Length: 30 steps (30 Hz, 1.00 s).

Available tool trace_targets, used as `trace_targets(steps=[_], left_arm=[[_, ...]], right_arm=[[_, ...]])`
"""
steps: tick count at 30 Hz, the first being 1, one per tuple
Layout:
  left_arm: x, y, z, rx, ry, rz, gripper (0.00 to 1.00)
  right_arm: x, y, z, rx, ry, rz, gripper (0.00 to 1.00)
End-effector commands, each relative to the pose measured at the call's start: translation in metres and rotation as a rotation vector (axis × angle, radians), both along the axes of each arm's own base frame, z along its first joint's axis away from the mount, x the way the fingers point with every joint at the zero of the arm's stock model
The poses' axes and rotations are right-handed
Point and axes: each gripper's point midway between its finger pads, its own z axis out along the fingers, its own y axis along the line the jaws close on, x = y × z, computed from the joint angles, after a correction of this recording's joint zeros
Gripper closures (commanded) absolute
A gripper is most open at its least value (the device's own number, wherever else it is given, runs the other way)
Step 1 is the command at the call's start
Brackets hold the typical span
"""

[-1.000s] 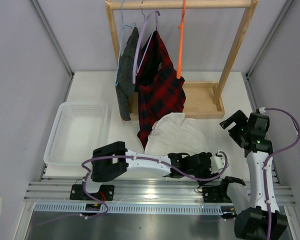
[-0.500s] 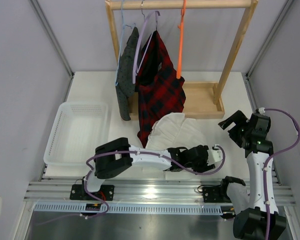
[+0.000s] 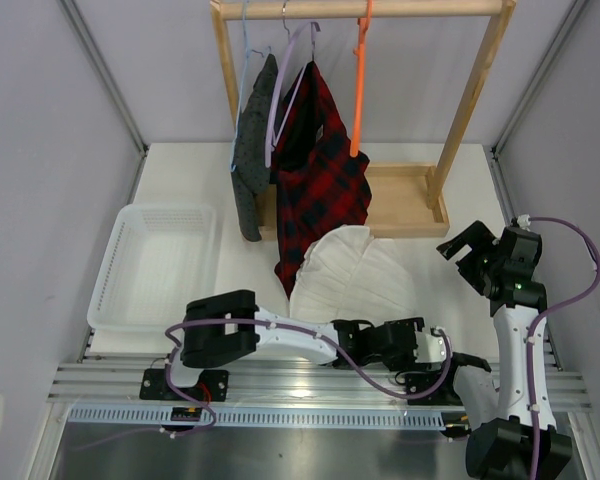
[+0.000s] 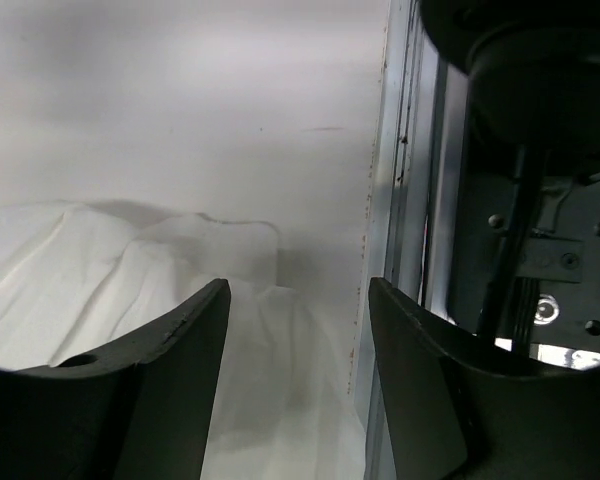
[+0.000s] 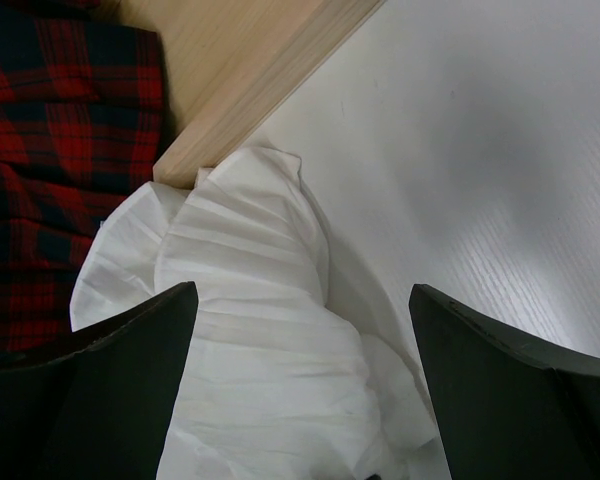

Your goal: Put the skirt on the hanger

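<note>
The white crinkly skirt (image 3: 355,272) lies bunched on the table in front of the rack. The orange hanger (image 3: 358,90) hangs bare from the rack's top rail, right of the plaid garment. My left gripper (image 3: 435,345) is low at the skirt's near edge by the front rail. In the left wrist view it (image 4: 298,290) is open, with thin skirt fabric (image 4: 100,270) lying on the table under and between its fingers. My right gripper (image 3: 460,248) hovers open to the right of the skirt. In the right wrist view it (image 5: 302,290) looks down on the skirt's pleats (image 5: 260,340).
The wooden rack (image 3: 470,100) holds a red-and-black plaid garment (image 3: 320,180) on a lavender hanger and a dark grey garment (image 3: 252,160) on a light-blue one. A white basket (image 3: 108,270) sits at the left. The metal rail (image 4: 400,200) runs along the near edge.
My left gripper first reached a little over the skirt, then drew back toward the near rail, uncovering more of the skirt's near edge. The right arm has barely moved.
</note>
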Motion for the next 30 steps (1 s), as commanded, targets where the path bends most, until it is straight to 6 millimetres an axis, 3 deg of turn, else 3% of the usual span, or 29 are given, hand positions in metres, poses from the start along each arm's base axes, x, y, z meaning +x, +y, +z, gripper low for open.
trace_targets(steps=[1, 7, 14, 23, 25, 29, 30], left_arm=[[0.007, -0.012, 0.049, -0.136, -0.092, 0.0, 0.37], [0.002, -0.02, 0.045, -0.138, -0.133, -0.052, 0.36], [0.005, -0.028, 0.011, -0.068, -0.134, -0.084, 0.36], [0.035, -0.021, -0.027, 0.029, -0.191, 0.008, 0.39], [0.041, -0.016, -0.029, 0.039, -0.209, 0.04, 0.47], [0.049, -0.01, -0.026, 0.04, -0.222, 0.075, 0.74], [0.051, -0.009, -0.022, 0.037, -0.224, 0.083, 0.88]], right_arm=[[0.002, -0.004, 0.015, -0.028, -0.042, 0.003, 0.06], [0.004, -0.002, 0.016, -0.019, -0.047, 0.004, 0.06], [0.003, -0.002, 0.016, -0.021, -0.04, 0.009, 0.06], [0.001, 0.0, 0.015, -0.016, -0.039, 0.019, 0.06], [0.001, 0.0, 0.015, -0.018, -0.04, 0.019, 0.06], [0.002, 0.0, 0.017, -0.016, -0.048, 0.02, 0.06], [0.001, 0.0, 0.016, -0.015, -0.046, 0.021, 0.06]])
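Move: The white skirt's near right corner, where the left fingers will shut, lies about 4 cm ahead of the left hand, 1 cm to its right and 4 cm below. The skirt's middle is roughly 14 cm ahead and 14 cm left of that hand, the wooden rack base some 32 cm ahead and 15 cm left, the metal rail about 7 cm straight back. From the idle right hand the corner is about 13 cm back, 6 cm left, 14 cm down. The left hand shuts its fingers on the skirt's near right corner, pinching a small fold. It first lifts nearly 2 cm with a slight drift right, then sinks about 5 cm and slides some 4 cm forward over the table onto the cloth, rolling about 10 degrees. The fingers stay well open until the hand is down, then close most of the way as it goes on forward. ##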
